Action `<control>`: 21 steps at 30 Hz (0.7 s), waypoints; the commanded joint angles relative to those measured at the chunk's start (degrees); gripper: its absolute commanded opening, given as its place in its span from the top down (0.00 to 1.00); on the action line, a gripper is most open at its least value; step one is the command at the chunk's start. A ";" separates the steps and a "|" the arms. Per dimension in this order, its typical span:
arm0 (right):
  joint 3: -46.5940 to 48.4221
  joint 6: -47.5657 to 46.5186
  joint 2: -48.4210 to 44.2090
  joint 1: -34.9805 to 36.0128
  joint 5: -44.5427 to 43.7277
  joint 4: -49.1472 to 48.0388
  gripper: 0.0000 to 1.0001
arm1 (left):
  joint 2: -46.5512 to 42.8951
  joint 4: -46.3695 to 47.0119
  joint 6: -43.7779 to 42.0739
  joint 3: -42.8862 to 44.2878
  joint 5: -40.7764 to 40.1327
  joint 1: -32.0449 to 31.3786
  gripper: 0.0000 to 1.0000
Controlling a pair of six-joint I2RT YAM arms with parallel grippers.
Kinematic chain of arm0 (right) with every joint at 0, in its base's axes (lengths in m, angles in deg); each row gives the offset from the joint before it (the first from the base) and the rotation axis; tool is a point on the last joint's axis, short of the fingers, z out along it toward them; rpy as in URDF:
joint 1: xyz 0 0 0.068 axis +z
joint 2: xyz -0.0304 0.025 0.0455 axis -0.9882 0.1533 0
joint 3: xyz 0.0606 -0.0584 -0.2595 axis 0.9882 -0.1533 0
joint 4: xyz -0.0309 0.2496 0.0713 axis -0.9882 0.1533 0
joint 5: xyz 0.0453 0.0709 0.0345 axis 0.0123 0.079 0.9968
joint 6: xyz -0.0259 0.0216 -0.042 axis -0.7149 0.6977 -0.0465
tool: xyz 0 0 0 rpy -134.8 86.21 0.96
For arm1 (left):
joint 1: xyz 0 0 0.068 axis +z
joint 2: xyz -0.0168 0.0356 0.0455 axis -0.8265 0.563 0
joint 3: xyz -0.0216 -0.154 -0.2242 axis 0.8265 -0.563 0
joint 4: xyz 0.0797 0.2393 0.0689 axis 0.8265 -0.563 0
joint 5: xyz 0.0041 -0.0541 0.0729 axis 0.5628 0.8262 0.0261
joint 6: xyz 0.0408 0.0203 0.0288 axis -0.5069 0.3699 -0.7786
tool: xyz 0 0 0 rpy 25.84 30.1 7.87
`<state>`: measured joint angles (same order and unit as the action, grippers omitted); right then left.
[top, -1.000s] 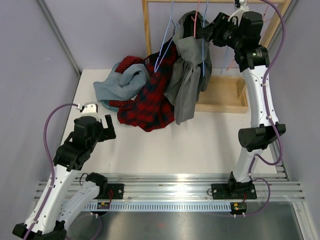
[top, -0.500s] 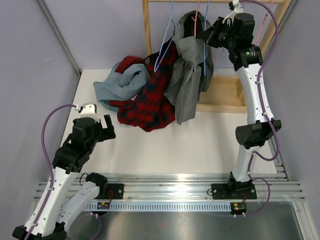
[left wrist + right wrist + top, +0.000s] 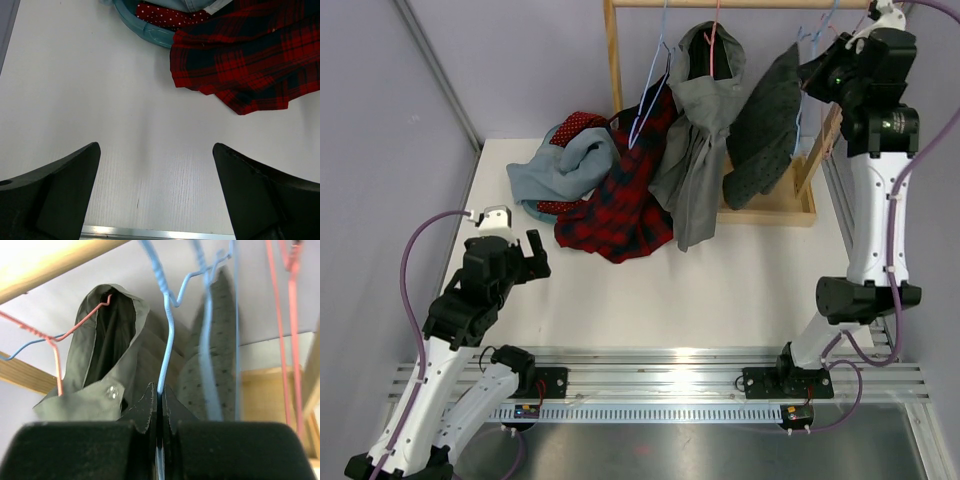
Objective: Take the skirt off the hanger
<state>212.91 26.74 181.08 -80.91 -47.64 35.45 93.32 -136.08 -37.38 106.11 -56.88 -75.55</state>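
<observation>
The skirt [image 3: 765,125], dark grey with small dots, hangs from a blue wire hanger [image 3: 807,45] at the right end of the wooden rail. My right gripper [image 3: 820,72] is up beside it, shut on the hanger. In the right wrist view the blue wire [image 3: 167,335] runs up out of the shut right gripper [image 3: 159,392], with the dotted skirt [image 3: 222,360] just behind to the right. My left gripper [image 3: 520,238] stands open low over the bare table at the left. Between its fingers [image 3: 55,190] the left wrist view shows only tabletop.
A grey-green jacket [image 3: 700,130] hangs on a pink hanger left of the skirt. A red plaid garment [image 3: 620,205] hangs from a blue hanger and a light blue one [image 3: 560,170] lies in a teal basin. The wooden rack's base frame [image 3: 770,212] and upright [image 3: 613,50] stand at the back.
My right gripper has shut on the blue hanger and swung right, carrying the dotted skirt away from the grey jacket. The left arm has barely moved.
</observation>
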 commanded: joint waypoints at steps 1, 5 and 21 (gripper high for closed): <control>-4.29 -1.51 -10.14 0.34 -0.81 -5.52 1.00 | 0.48 2.11 -0.40 0.80 -0.24 -0.14 0.01; -10.79 0.07 -16.11 0.26 3.05 -4.99 1.00 | 4.07 4.48 0.83 5.00 2.74 -0.84 0.01; -26.28 8.15 -38.10 0.34 13.42 -0.25 1.00 | 45.63 29.96 -2.95 37.36 -3.58 -51.62 0.01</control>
<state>184.91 32.90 146.65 -80.91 -37.17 38.38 135.92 -118.64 -38.13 141.50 -63.44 -122.56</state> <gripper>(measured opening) 0.039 0.987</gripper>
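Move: The skirt hangs from the blue hanger already pinched in the right hand, its middle about 23 cm below that hand, 4 cm ahead and 7 cm left. From the empty left hand, the skirt is some 30 cm ahead, 45 cm right and 4 cm higher. The grey coat hangs 25 cm ahead and 33 cm right of the left hand at about the skirt's height; the plaid shirt is 19 cm ahead, 16 cm right, slightly lower. The skirt on its blue hanger is drawn back from the rack towards the robot by the right hand, about 18 cm, the grip kept and the wrist turning slightly counter-clockwise. Meanwhile the left hand, fingers wide open, starts slowly, then sweeps fast some 32 cm right towards the skirt, rising about 12 cm and swinging round clockwise, ending beside the grey coat's hem. ##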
